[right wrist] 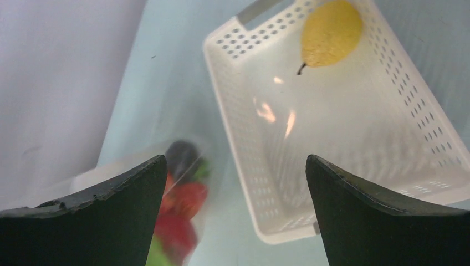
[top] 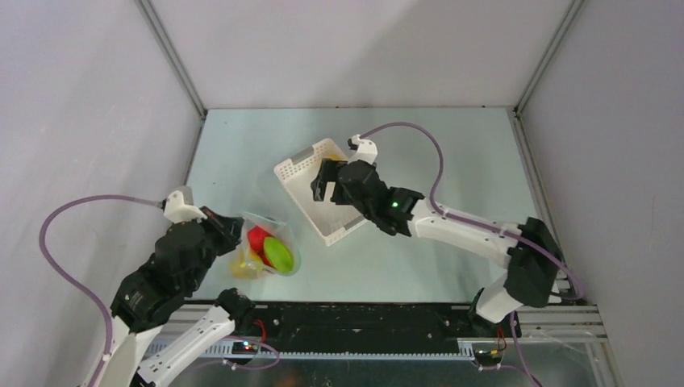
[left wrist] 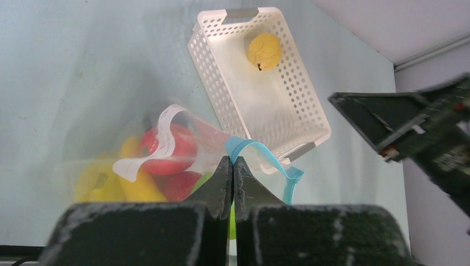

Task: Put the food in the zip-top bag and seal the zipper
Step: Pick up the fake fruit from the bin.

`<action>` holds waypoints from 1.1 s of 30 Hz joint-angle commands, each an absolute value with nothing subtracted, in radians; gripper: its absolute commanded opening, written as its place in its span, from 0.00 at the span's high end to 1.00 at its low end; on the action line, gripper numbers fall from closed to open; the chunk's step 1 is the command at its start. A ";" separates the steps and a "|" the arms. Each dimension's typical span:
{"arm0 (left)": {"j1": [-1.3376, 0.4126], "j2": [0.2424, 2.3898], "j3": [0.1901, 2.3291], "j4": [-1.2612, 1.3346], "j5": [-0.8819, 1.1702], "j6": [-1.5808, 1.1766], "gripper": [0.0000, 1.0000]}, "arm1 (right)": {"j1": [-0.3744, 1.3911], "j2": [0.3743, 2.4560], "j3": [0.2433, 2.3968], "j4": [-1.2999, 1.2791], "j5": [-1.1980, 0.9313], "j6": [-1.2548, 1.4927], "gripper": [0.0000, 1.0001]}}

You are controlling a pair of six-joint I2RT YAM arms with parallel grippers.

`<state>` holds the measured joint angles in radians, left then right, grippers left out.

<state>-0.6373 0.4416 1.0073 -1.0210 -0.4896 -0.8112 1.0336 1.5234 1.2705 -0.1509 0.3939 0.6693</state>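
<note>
The clear zip-top bag (top: 266, 246) lies left of centre with red (top: 257, 239), green (top: 279, 253) and yellow food inside. My left gripper (left wrist: 233, 162) is shut on the bag's mouth edge by the light-blue zipper (left wrist: 260, 158), which curls open; the white label patch (left wrist: 161, 145) shows on the bag. One yellow pear (left wrist: 264, 50) lies in the white slotted basket (left wrist: 310, 119); it also shows in the right wrist view (right wrist: 331, 33). My right gripper (right wrist: 235, 166) is open and empty above the basket (right wrist: 244, 138), with the bag's food (right wrist: 183, 205) seen at its left.
The white basket (top: 300, 179) stands tilted at the table's centre, right of the bag. The right arm (top: 452, 226) reaches over it from the right. Grey walls enclose the table on the left, back and right.
</note>
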 commanded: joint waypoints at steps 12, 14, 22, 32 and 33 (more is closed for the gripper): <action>-0.641 0.417 1.060 -1.020 -0.571 -0.773 0.99 | 0.963 1.908 1.573 -0.269 0.589 0.888 0.01; -0.640 0.413 1.054 -1.017 -0.575 -0.770 0.99 | 0.954 1.950 1.595 -0.266 0.586 0.891 0.01; -0.641 0.406 1.046 -1.016 -0.573 -0.760 0.99 | 0.916 2.092 1.699 -0.287 0.607 0.898 0.01; -0.639 0.386 1.036 -1.017 -0.560 -0.752 0.99 | 0.878 2.206 1.790 -0.288 0.582 0.913 0.01; -0.639 0.387 1.036 -1.018 -0.561 -0.752 0.99 | 0.876 2.221 1.799 -0.291 0.580 0.914 0.00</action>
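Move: Almost straight ahead of the open right hand, about 18 cm out and 18 cm below, the yellow pear lies alone near the bin's far end. The bin's middle is some 10 cm ahead of this hand, equally low; the zip-top bag with its food stands roughly 13 cm back and 18 cm to the left. From the left hand, the pear is about 27 cm ahead, 22 cm right and 20 cm lower. Swooping forward and down by about 14 cm each way, with only a slight drift left, the right hand closes on the pear, jaws wide open all along and not yet around it. Its wrist swings some 20 degrees clockwise and tips further down. The left hand keeps its shut pinch on the bag's rim and eases about 2 cm left. ##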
